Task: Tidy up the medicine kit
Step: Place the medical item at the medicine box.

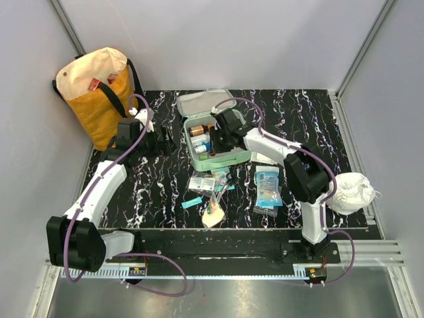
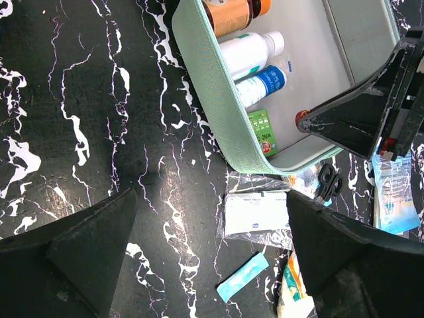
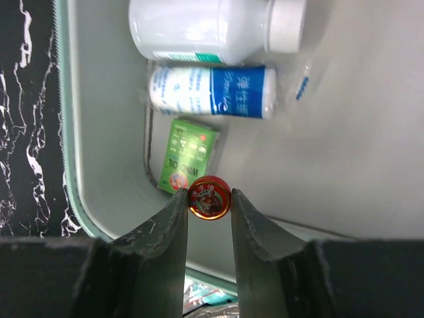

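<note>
The medicine kit (image 1: 228, 161) lies open mid-table, mint-green with a pale lining (image 3: 344, 146). Along its left side lie an amber bottle (image 2: 232, 13), a white bottle (image 3: 212, 30), a blue-and-white bottle (image 3: 212, 91) and a small green box (image 3: 187, 158). My right gripper (image 3: 209, 200) hangs inside the case, opening around a small round red balm tin (image 3: 209, 197) just beside the green box. My left gripper (image 2: 212, 195) stands open over the bare table to the left of the kit's wall (image 2: 205, 93), with nothing between its fingers.
Loose items lie in front of the kit: a white sachet in clear wrap (image 2: 257, 213), a blue strip (image 2: 242, 277), black scissors (image 2: 326, 180) and a blue packet (image 1: 267, 185). A yellow-and-cream tote bag (image 1: 99, 93) stands back left. A white bundle (image 1: 352, 192) sits at the right edge.
</note>
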Controlling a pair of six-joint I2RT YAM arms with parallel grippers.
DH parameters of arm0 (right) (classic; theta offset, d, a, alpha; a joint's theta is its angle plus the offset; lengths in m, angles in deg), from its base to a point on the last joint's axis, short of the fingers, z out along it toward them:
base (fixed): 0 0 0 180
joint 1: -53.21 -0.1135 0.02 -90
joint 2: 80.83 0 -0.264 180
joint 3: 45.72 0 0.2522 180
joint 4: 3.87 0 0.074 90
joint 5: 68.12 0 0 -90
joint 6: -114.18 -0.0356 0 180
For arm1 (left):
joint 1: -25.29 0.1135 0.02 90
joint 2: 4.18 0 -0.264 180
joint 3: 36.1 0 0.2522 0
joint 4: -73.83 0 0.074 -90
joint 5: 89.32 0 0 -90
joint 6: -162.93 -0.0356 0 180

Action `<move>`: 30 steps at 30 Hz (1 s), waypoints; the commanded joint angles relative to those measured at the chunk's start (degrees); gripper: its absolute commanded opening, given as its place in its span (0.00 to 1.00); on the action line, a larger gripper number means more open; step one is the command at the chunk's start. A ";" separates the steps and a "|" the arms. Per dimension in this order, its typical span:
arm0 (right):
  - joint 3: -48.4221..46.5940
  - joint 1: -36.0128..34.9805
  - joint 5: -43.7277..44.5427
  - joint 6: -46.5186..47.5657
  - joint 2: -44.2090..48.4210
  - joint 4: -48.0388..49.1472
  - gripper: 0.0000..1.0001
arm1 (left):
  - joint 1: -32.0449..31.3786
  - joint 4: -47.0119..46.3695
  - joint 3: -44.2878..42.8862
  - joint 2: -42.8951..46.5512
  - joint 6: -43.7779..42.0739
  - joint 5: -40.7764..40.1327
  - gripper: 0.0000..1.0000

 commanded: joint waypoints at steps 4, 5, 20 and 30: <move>-7.81 -0.96 -1.06 2.19 -4.09 -2.47 0.35 | 0.10 -3.26 0.39 1.40 1.13 0.20 0.99; -8.51 -1.13 -0.19 2.54 -4.44 -3.61 0.35 | 0.01 -3.26 0.47 1.40 1.13 0.11 0.99; -9.75 -1.13 -2.72 5.62 -4.62 -4.68 0.39 | 0.10 -3.61 0.56 1.32 1.39 0.64 0.99; -13.97 -0.87 -0.36 9.13 1.69 -5.91 0.60 | 0.10 -3.26 0.65 2.02 1.13 0.12 0.99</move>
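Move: The small red tin is still held in the right hand's fingers, inside the medicine box. Its spot on the box floor lies about 3 cm below the hand, about 1 cm to its left and level with it. The green packet lies some 4 cm to the hand's left and 1 cm back, the blue-white bottle 4 cm left and 3 cm ahead, the white bottle 4 cm left and 6 cm ahead. From the left hand that spot is roughly 18 cm right, 3 cm ahead and 13 cm down. The red tin is let go onto the box floor beside the green packet: the right hand eases about 1.5 cm left and forward, then draws back a little while sinking some 1.5 cm. Its fingers open and it rises over 2 cm, going left and slightly forward off the tin, with a small counter-clockwise turn. ##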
